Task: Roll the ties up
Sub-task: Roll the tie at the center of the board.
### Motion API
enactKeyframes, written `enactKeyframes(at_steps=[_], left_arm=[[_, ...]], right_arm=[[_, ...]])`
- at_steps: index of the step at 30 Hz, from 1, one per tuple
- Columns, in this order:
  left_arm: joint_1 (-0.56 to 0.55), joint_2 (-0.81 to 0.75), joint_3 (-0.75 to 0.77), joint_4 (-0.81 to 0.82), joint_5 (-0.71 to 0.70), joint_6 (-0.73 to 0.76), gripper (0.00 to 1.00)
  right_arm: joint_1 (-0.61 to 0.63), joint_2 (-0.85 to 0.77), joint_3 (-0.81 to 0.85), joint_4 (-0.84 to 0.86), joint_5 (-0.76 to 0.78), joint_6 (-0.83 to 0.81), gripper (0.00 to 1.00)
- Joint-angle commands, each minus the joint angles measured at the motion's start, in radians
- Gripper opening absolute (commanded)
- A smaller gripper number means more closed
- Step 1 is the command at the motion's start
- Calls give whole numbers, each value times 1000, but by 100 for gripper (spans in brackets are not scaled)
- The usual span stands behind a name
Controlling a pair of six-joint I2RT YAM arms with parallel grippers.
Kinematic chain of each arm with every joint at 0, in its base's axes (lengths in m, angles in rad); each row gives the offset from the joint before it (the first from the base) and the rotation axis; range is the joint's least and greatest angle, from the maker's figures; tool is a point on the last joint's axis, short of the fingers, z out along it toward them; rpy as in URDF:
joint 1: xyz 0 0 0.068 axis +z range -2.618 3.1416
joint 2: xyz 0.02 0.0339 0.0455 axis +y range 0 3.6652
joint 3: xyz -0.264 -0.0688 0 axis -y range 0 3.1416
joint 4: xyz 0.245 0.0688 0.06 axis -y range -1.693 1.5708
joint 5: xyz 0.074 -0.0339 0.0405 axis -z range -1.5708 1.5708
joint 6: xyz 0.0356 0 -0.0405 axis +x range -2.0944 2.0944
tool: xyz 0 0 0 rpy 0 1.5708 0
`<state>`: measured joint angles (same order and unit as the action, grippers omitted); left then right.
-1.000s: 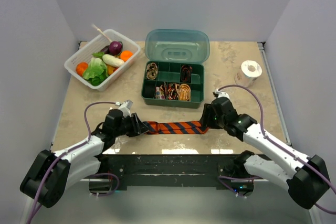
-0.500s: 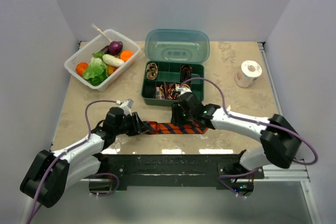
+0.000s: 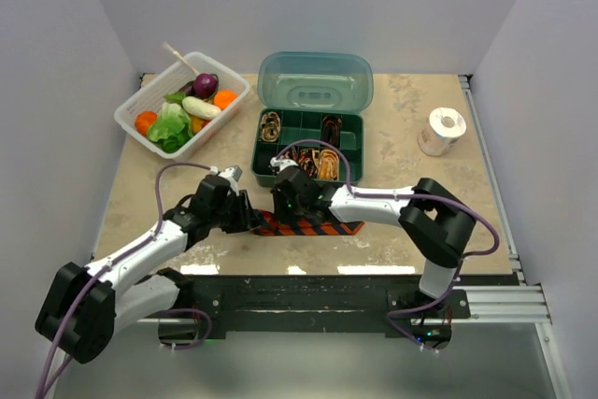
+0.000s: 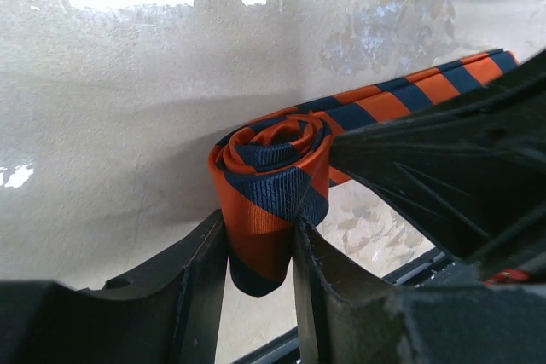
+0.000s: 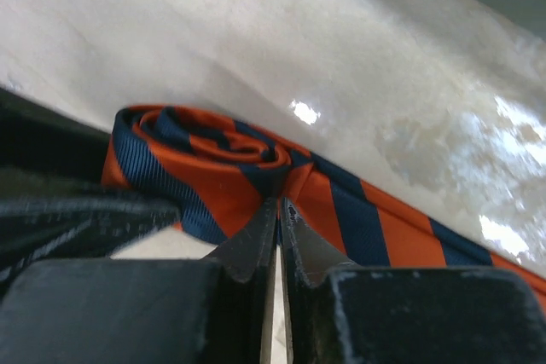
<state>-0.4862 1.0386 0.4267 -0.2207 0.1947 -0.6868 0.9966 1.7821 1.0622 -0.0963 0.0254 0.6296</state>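
The orange-red tie with navy stripes (image 3: 322, 226) lies flat near the table's front edge, and its left end is rolled into a small coil. My left gripper (image 3: 250, 219) is shut on that coil. In the left wrist view the coil (image 4: 269, 181) stands on edge between the two fingers of the gripper (image 4: 260, 229). My right gripper (image 3: 280, 201) is over the coil from the right. In the right wrist view it (image 5: 279, 206) is shut, with its tips against the coil (image 5: 213, 168) where the flat strip leaves it. Several small coiled ties (image 3: 304, 162) fill compartments of the green box.
The green compartment box (image 3: 258, 171) with its raised lid (image 3: 316, 81) stands just behind the tie. A white basket (image 3: 131, 109) of toy vegetables is at the back left. A white tape roll (image 3: 447, 125) is at the back right. A black rail (image 3: 308, 292) runs along the front edge.
My right gripper has left the tie's right end and moved left along the tie to the coil. My left gripper has stayed in place, still holding the coil.
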Motion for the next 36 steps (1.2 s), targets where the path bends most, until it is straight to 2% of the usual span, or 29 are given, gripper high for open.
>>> enactKeyframes(at_steps=[1,7,13,33,36], left_arm=[[-47,9,116,-147,-144,26,38],[-135,92,222,-275,-268,23,38],[-202,175,296,-371,-365,9,38],[-226,300,457,-638,-485,70,38],[-235,342,498,-715,-549,61,38]], right_arm=[[20,39,79,52,-22,5,8],[31,69,84,66,-41,12,7],[31,30,67,47,-27,9,7],[-1,-225,-45,-79,163,4,8],[-21,-259,-65,-83,180,2,7]])
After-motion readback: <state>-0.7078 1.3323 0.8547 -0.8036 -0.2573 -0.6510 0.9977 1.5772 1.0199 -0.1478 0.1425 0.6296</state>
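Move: Between the left fingers, the roll is already held, its middle about 1 cm to that hand's right; the tie's flat strip runs off to the right, its middle some 14 cm right and 1 cm back, 3 cm lower. For the right hand, shut just beside the roll, the roll's middle lies about 4 cm left and level, the strip's middle 8 cm right, 1 cm back. The green organizer box sits some 18 cm ahead and 6 cm right of this right hand. Keeping its pinch on the roll, the left hand lifts about 1 cm, then draws left some 3 cm, tipping over 30 degrees so its rightward-slanting fingers come to point down. The shut right fingers push left about 2 cm and sink 1 cm beside the roll, stay briefly, then rise about 7 cm clear of the tie, drifting back right. ##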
